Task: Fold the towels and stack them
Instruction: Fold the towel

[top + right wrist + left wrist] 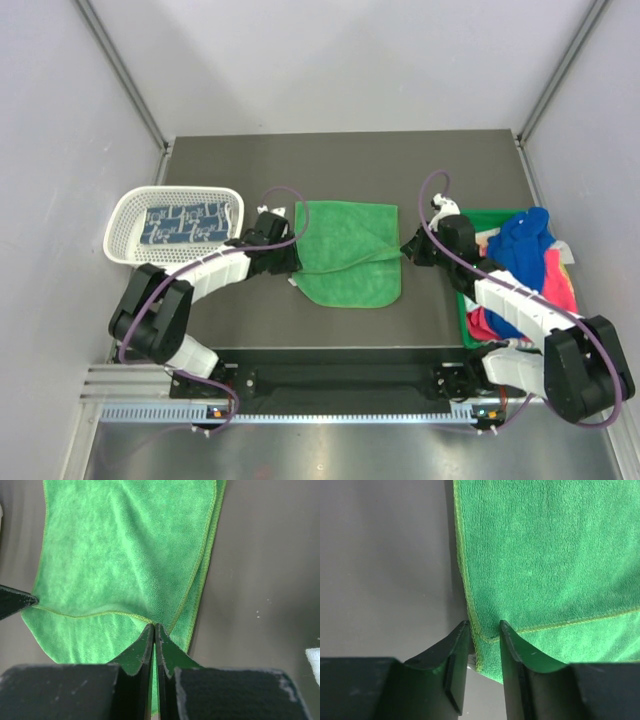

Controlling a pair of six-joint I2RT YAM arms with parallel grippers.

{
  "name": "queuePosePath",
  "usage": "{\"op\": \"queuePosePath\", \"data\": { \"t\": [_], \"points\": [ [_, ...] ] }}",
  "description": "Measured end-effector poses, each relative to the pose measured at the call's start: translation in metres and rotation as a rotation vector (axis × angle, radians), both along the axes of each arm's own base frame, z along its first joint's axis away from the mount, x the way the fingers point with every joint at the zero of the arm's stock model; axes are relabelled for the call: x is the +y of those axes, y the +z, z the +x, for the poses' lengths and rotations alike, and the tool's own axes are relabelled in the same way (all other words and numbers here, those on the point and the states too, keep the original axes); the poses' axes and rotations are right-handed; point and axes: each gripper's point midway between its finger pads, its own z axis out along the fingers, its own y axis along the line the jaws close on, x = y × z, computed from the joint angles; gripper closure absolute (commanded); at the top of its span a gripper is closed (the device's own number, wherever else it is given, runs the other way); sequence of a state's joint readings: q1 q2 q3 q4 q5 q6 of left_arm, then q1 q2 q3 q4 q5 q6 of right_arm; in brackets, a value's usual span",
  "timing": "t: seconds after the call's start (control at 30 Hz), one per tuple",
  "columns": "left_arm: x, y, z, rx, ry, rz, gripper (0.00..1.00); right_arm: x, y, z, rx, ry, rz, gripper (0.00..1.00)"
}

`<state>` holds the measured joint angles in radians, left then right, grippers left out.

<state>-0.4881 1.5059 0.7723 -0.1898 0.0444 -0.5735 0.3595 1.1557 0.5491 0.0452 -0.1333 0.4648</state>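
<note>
A green towel (350,255) (545,555) (125,555) lies on the dark table with one layer folded over, its hem running across the middle. My left gripper (296,264) (485,625) is at the towel's left edge. Its jaws stand apart, with the hemmed corner lying between them. My right gripper (406,250) (154,626) is at the towel's right edge, shut on the folded layer's hem. A folded blue-and-white patterned towel (182,224) lies in the white mesh basket (125,215). Blue (525,240) and pink (555,280) towels sit heaped at the right.
The green plastic bin (466,322) holding the heaped towels stands at the table's right edge, right under my right arm. The basket stands at the left edge beside my left arm. A white cloth corner (314,657) shows low right in the right wrist view.
</note>
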Motion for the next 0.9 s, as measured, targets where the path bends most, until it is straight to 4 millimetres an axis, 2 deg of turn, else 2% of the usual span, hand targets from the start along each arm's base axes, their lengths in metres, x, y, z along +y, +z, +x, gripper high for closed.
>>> {"op": "queuePosePath", "data": {
  "t": [0.4,0.53,0.57,0.63,0.9],
  "points": [
    [-0.004,0.008,0.017,-0.031,-0.015,0.024,0.76,0.001,-0.002,0.001,0.002,0.001,-0.001,1.0],
    [-0.004,0.008,0.019,-0.035,-0.025,0.032,0.84,0.001,-0.001,0.002,-0.002,0.001,0.001,1.0],
    [-0.004,0.008,0.018,-0.033,-0.027,0.034,0.93,0.001,-0.001,0.002,-0.002,0.001,0.001,1.0],
    [-0.003,0.007,0.018,-0.029,-0.029,0.038,0.99,0.001,-0.001,0.002,-0.002,0.001,0.001,1.0],
    [-0.001,0.005,0.014,-0.011,-0.033,0.051,1.0,0.001,-0.002,0.002,-0.001,0.001,0.0,1.0]
  ]
}}
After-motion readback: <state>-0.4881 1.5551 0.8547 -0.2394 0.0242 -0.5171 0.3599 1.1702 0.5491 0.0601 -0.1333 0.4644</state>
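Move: The green towel's near left flap corner lies between the left hand's half-open fingers, almost straight below, within 1 cm. Its white tag is about 3 cm back and 1 cm left; the blue folded towel in the basket is some 23 cm left and 9 cm farther out. From the right hand, already pinching the flap's other corner, that left corner lies roughly 22 cm left, 4 cm back and some 5 cm lower. Forward by about 2 cm, rising nearly 1 cm, the left hand slips along the green towel's left edge, then eases back half a centimetre, its fingers closing fully meanwhile to pinch the edge just beyond the flap corner. The right hand stays in place and keeps its grip on the flap's right corner. ##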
